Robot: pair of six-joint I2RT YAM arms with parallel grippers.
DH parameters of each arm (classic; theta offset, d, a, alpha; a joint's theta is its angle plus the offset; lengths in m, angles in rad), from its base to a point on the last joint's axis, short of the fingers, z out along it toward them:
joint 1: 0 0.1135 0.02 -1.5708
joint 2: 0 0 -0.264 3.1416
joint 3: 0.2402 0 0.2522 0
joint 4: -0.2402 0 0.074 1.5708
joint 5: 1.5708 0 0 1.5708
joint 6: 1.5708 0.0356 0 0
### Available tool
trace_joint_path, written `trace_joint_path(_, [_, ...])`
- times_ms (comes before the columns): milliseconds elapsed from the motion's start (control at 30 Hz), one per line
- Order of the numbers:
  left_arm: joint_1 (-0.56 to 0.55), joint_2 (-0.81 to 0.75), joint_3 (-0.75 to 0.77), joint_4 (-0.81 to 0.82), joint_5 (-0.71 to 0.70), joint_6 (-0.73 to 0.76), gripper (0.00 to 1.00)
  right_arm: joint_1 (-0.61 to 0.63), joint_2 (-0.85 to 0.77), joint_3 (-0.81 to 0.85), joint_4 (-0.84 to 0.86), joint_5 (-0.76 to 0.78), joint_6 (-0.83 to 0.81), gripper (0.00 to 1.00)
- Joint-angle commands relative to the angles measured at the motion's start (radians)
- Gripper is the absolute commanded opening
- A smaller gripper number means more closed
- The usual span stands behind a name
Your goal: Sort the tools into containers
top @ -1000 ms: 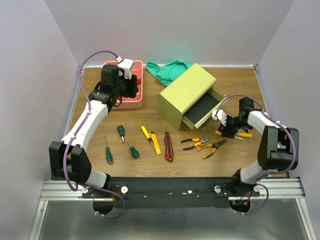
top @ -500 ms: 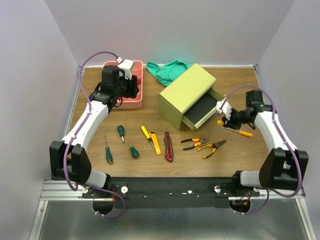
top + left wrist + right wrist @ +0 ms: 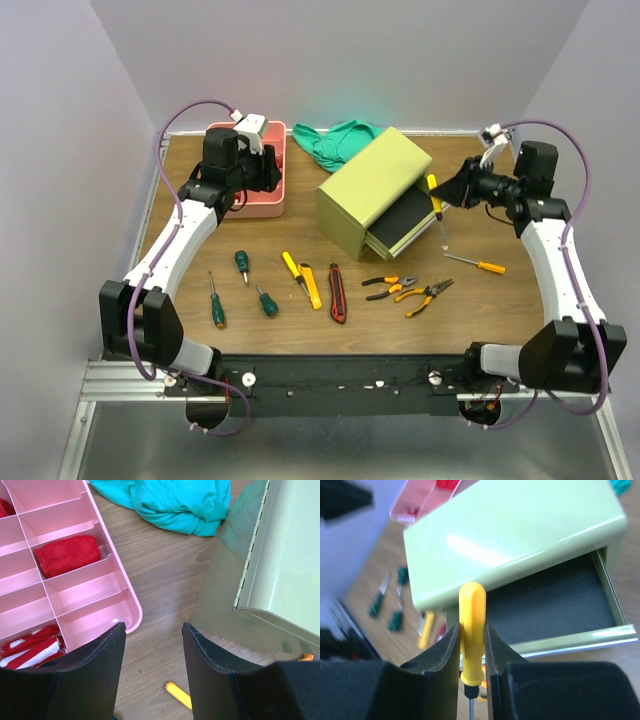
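My right gripper (image 3: 449, 190) is shut on a yellow-handled screwdriver (image 3: 433, 188), whose shaft hangs down beside the open drawer (image 3: 405, 222) of the olive-green chest (image 3: 372, 185). In the right wrist view the handle (image 3: 472, 615) is pinched between both fingers, above the dark drawer (image 3: 555, 605). My left gripper (image 3: 268, 172) hovers open and empty at the right edge of the pink tray (image 3: 278, 203); the left wrist view shows bare table between its fingers. Green screwdrivers (image 3: 242, 262), a yellow knife (image 3: 312, 286), a red-black knife (image 3: 337, 293), pliers (image 3: 388, 286) and an orange screwdriver (image 3: 478, 264) lie on the table.
A green cloth (image 3: 340, 140) lies behind the chest, also in the left wrist view (image 3: 170, 500). Red cloth pieces (image 3: 67, 555) sit in the pink tray's compartments (image 3: 75, 595). A yellow tool end (image 3: 177, 694) shows below my left fingers. Walls close off three sides of the table.
My right gripper has shut on the yellow screwdriver and carried it up and back from the table to beside the open drawer. The left arm has hardly moved.
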Motion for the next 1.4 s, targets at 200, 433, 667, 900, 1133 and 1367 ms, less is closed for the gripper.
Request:
trace_joint_path(200, [0.006, -0.036, -0.018, 0.001, 0.011, -0.006, 0.59, 0.003, 0.186, 0.106, 0.129, 0.408, 0.785, 0.01])
trace_joint_path(433, [0.006, -0.004, 0.022, -0.039, -0.012, 0.04, 0.59, 0.006, 0.27, 0.128, 0.112, 0.415, 0.874, 0.01])
trace_joint_path(667, [0.006, 0.024, 0.043, -0.041, -0.022, 0.061, 0.59, 0.008, 0.335, 0.106, 0.075, 0.433, 0.868, 0.24])
trace_joint_path(900, [0.005, 0.019, 0.033, -0.03, -0.017, 0.06, 0.59, 0.032, 0.287, 0.118, 0.129, 0.314, 0.79, 0.74])
trace_joint_path(1133, [0.005, 0.007, 0.025, 0.001, 0.021, 0.021, 0.59, -0.067, 0.186, 0.203, 0.022, 0.226, 0.299, 0.75])
trace_joint_path(1367, [0.006, -0.007, 0.02, 0.005, 0.044, 0.03, 0.59, -0.172, 0.241, 0.224, -0.392, 0.147, -0.709, 0.8])
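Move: The right gripper already holds the yellow screwdriver, blade hanging down. The open drawer it is meant for has its middle about 8 cm ahead, 5 cm to the left and some 17 cm below. The cabinet body lies about 12 cm ahead and 13 cm left, the second screwdriver on the table 2 cm back and 14 cm right, the pliers about 12 cm back and 1 cm right. From the left hand the drawer is about 32 cm to the right, level with it, 15 cm below. Carry the yellow screwdriver forward about 10 cm with the right gripper, drifting a little right and sinking some 7 cm, while turning the wrist clockwise about 40 degrees and tipping it down to lay the tool along the open drawer. Open the fingers wide to let go, then rise about 7 cm and draw off to the right and slightly back, partly undoing the wrist turn. ##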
